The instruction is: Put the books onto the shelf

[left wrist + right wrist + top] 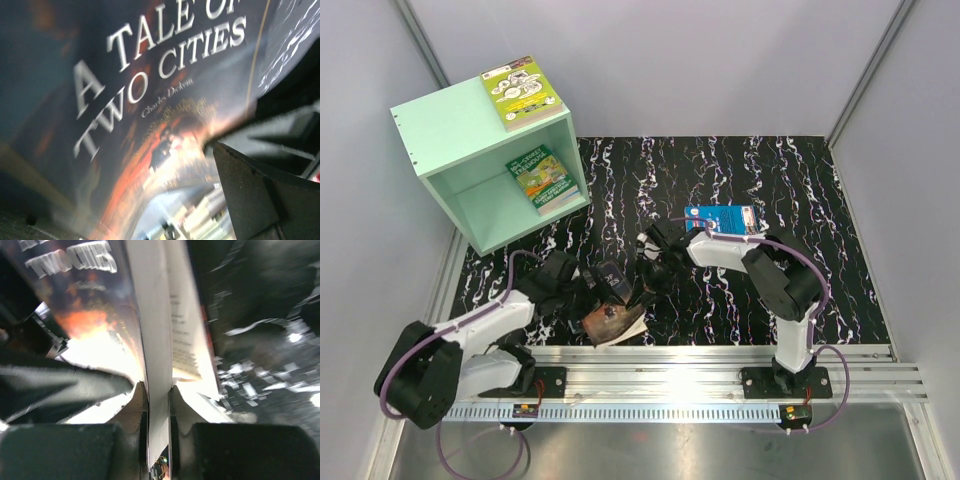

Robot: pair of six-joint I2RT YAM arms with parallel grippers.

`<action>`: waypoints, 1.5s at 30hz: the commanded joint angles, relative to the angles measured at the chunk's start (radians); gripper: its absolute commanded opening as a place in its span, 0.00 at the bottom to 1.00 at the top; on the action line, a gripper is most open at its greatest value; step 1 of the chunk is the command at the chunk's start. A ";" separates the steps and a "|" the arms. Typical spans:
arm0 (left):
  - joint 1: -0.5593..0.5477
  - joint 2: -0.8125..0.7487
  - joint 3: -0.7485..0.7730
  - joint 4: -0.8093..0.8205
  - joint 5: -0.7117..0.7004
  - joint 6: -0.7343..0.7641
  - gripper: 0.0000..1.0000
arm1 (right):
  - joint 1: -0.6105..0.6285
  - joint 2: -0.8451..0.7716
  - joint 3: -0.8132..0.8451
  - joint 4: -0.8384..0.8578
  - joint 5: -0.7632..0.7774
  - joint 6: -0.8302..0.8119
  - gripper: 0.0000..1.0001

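The dark "A Tale of Two Cities" book (613, 322) lies tilted on the marbled table between both arms. My right gripper (158, 390) is shut on its page edge, with the pages (156, 330) pinched between the jaws; in the top view the right gripper (650, 276) sits at the book's right side. My left gripper (608, 284) is open and close over the cover (150, 85), with one finger (250, 195) beside it. The mint-green shelf (440, 125) stands at the far left. A lime-green book (523, 92) lies on its top and a green one (545, 180) inside.
A blue book (723, 219) lies flat on the black marbled table (720, 170), partly under the right arm. A metal rail (720, 360) runs along the near edge. Grey walls close in the left, back and right sides.
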 commanded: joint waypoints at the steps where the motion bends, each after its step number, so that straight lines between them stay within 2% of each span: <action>1: 0.012 -0.083 0.052 -0.028 -0.091 0.000 0.99 | 0.037 -0.091 0.006 0.093 -0.060 0.067 0.00; 2: 0.018 -0.095 0.075 -0.072 -0.106 0.005 0.96 | 0.037 -0.096 0.001 0.093 -0.063 0.068 0.00; 5: 0.052 -0.098 0.096 -0.083 -0.064 0.022 0.69 | 0.037 -0.105 -0.002 0.093 -0.068 0.071 0.00; 6: 0.050 -0.100 0.104 -0.091 -0.059 0.019 0.38 | 0.037 -0.110 0.000 0.091 -0.068 0.073 0.00; 7: 0.052 -0.106 0.115 -0.103 -0.071 0.016 0.22 | 0.037 -0.118 0.004 0.084 -0.066 0.070 0.00; 9: 0.050 -0.118 0.156 -0.142 -0.076 0.019 0.03 | 0.038 -0.125 0.013 0.059 -0.052 0.064 0.00; 10: 0.052 -0.132 0.181 -0.164 -0.098 0.026 0.00 | 0.035 -0.133 0.023 0.048 -0.046 0.056 0.00; 14: 0.053 -0.135 0.326 -0.307 -0.151 0.081 0.00 | 0.035 -0.151 0.038 0.022 -0.026 0.052 0.00; 17: 0.052 -0.118 0.432 -0.352 -0.157 0.120 0.00 | 0.035 -0.158 0.053 0.010 -0.025 0.047 0.01; 18: 0.052 -0.111 0.461 -0.361 -0.157 0.152 0.00 | 0.037 -0.159 0.063 -0.019 -0.015 0.041 0.08; 19: 0.052 -0.103 0.540 -0.369 -0.155 0.172 0.00 | 0.035 -0.165 0.085 -0.039 -0.006 0.021 0.32; 21: 0.055 -0.054 0.645 -0.408 -0.155 0.253 0.00 | 0.032 -0.179 0.107 -0.108 0.043 -0.001 0.65; 22: 0.056 -0.034 0.702 -0.427 -0.154 0.282 0.00 | 0.029 -0.196 0.127 -0.137 0.064 -0.031 0.74; 23: 0.056 -0.010 0.834 -0.473 -0.160 0.313 0.00 | 0.026 -0.203 0.135 -0.168 0.087 -0.050 0.85; 25: 0.063 0.064 0.969 -0.517 -0.175 0.402 0.00 | 0.012 -0.237 0.141 -0.270 0.175 -0.094 0.95; 26: 0.067 0.088 1.112 -0.542 -0.171 0.436 0.00 | 0.003 -0.251 0.135 -0.301 0.207 -0.103 0.97; 28: 0.089 0.170 1.260 -0.568 -0.155 0.520 0.00 | -0.037 -0.309 0.094 -0.372 0.293 -0.108 0.97; 30: 0.130 0.269 1.475 -0.605 -0.110 0.580 0.00 | -0.102 -0.392 0.037 -0.415 0.343 -0.094 0.99; 33: 0.205 0.351 1.666 -0.556 -0.011 0.638 0.00 | -0.179 -0.479 -0.019 -0.424 0.354 -0.087 1.00; 35: 0.260 0.406 1.722 -0.458 0.076 0.620 0.00 | -0.232 -0.542 -0.060 -0.426 0.351 -0.087 1.00; 36: 0.326 0.417 1.736 -0.409 0.111 0.565 0.00 | -0.241 -0.553 -0.069 -0.429 0.350 -0.088 1.00; 37: 0.360 0.434 1.733 -0.292 0.160 0.528 0.00 | -0.247 -0.564 -0.083 -0.433 0.348 -0.094 1.00; 40: 0.477 0.472 1.716 -0.118 0.203 0.378 0.00 | -0.247 -0.558 -0.103 -0.447 0.342 -0.102 1.00; 43: 0.579 0.530 1.713 0.182 0.259 0.189 0.00 | -0.249 -0.562 -0.106 -0.458 0.356 -0.113 1.00; 44: 0.604 0.596 1.725 0.240 0.272 0.080 0.00 | -0.249 -0.562 -0.105 -0.464 0.366 -0.116 1.00; 45: 0.642 0.633 1.753 0.275 0.298 0.034 0.00 | -0.249 -0.564 -0.103 -0.465 0.370 -0.120 1.00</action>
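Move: A Tale of Two Cities, tipped up off the table, is already held by its right side in the right hand, its middle about 4 cm to that hand's left and 2 back. The same middle is some 3 cm right and 2 back of the open left hand, straddling the spine. The yellow book atop the shelf is about 28 cm ahead of the left hand, 15 left and 27 up. From the right hand, the blue book lies 17 cm ahead and 20 right. A Tale of Two Cities is pinched at the spine by the left fingers as they close, and both hands lift it about 5 cm before the right fingers open and that hand backs off to the right. The left hand sweeps it on, ever faster, up about 44 cm and 31 forward, finally veering left over the shelf top, the wrist tipping its fingers upward by some 60 degrees. ##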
